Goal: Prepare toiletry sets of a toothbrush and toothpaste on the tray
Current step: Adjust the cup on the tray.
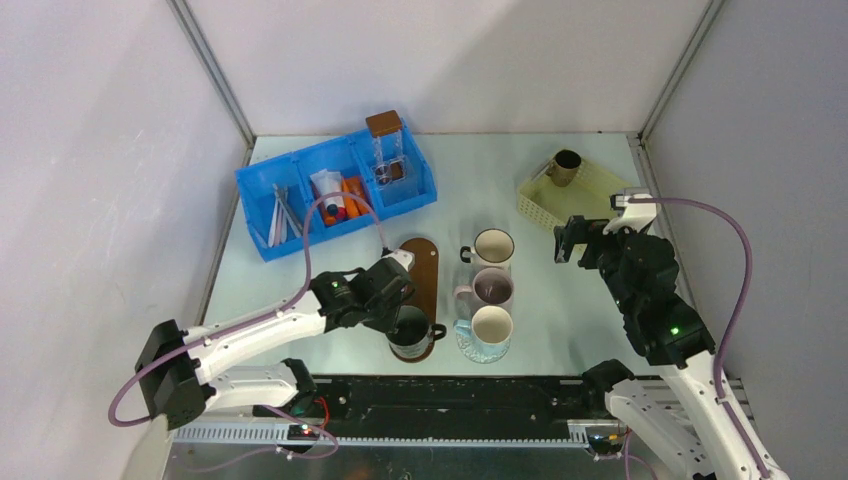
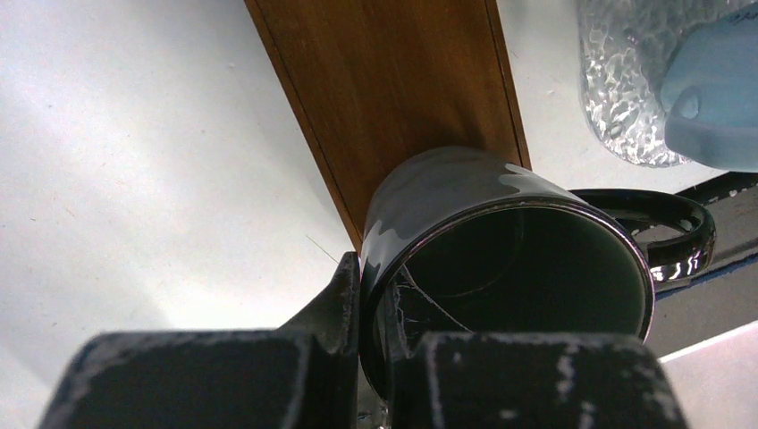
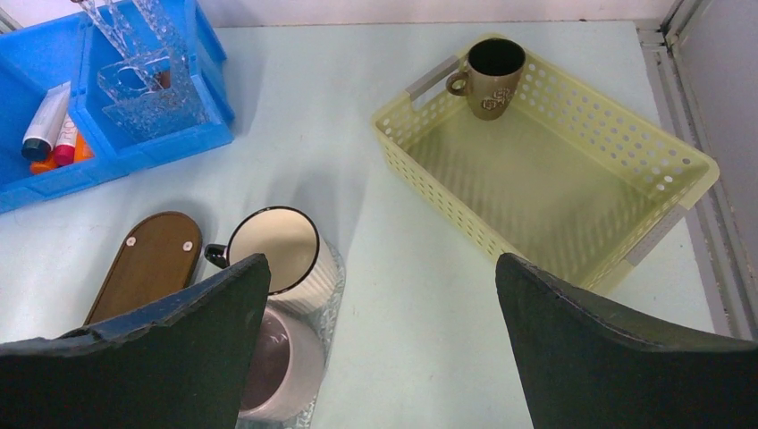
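Thin grey toothbrushes [image 1: 282, 215] lie in the left compartment of a blue bin [image 1: 300, 238]. Orange and white toothpaste tubes [image 1: 337, 200] [image 3: 49, 125] fill its middle compartment. On the table's middle lies a brown wooden oval tray [image 1: 424, 268] [image 2: 393, 80] [image 3: 147, 264], and a glossy black mug [image 1: 412, 332] [image 2: 501, 223] stands on its near end. My left gripper [image 1: 400, 310] [image 2: 375, 286] is shut on the mug's rim, one finger outside and one inside. Over to the right, my right gripper [image 1: 570, 240] [image 3: 380, 268] hangs open and empty above the table.
A white mug [image 1: 492, 247] [image 3: 273, 250], a pink mug [image 1: 492, 290] [image 3: 277, 357] and a pale blue mug [image 1: 490, 328] [image 2: 715, 89] stand on a clear glass tray [image 2: 617, 80]. A yellow basket [image 1: 540, 205] [image 3: 438, 188] holds a brown mug [image 1: 565, 165] [image 3: 490, 76]. A clear brown-lidded box [image 1: 386, 150] stands in the bin.
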Controlling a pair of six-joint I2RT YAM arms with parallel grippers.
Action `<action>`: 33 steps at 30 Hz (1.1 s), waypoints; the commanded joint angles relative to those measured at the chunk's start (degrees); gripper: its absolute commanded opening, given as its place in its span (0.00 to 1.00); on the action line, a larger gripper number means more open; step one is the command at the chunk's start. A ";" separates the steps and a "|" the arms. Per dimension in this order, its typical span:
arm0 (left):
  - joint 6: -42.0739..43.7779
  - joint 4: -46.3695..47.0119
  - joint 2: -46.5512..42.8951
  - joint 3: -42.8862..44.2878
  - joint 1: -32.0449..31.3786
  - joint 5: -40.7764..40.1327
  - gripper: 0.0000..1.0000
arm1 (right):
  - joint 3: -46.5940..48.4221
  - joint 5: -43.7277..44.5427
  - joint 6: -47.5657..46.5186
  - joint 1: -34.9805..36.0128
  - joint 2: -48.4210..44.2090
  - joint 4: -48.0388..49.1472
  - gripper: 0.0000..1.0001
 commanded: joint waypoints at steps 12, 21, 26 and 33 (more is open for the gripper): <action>-4.94 3.80 -0.81 -0.24 -2.46 -2.10 0.05 | -1.30 0.01 0.91 -0.23 0.39 0.49 0.99; -5.42 2.92 -0.21 -0.86 -2.59 -3.14 0.07 | -1.92 -0.09 0.87 -0.34 0.49 1.20 0.99; -4.93 1.87 0.38 -0.39 -2.71 -3.98 0.10 | -2.12 -0.15 0.94 -0.33 0.53 1.24 0.99; -4.83 1.30 -0.18 0.23 -2.70 -4.16 0.42 | -2.15 -0.18 0.61 -0.42 0.55 1.43 1.00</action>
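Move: The left hand already pinches the left wall of the dark cup over the board's near end; the cup's middle lies about 4 cm to this hand's right, level with it fore and aft, and some 4 cm below. The blue cup stands about 16 cm right of the dark cup and 1 cm farther out, the pink cup as far right but about 9 cm out. From the right hand, the dark cup lies roughly 28 cm left, 12 cm back and 23 cm down. Easing back and slightly right by well under 1 cm, then down about 0.5 cm, the left hand settles the dark cup on the near end of the wooden board, almost without turning. It stops there and the fingers part to about a third open, one inside the cup and one outside, letting go of the wall. The empty, open right hand sinks about 2 cm. ##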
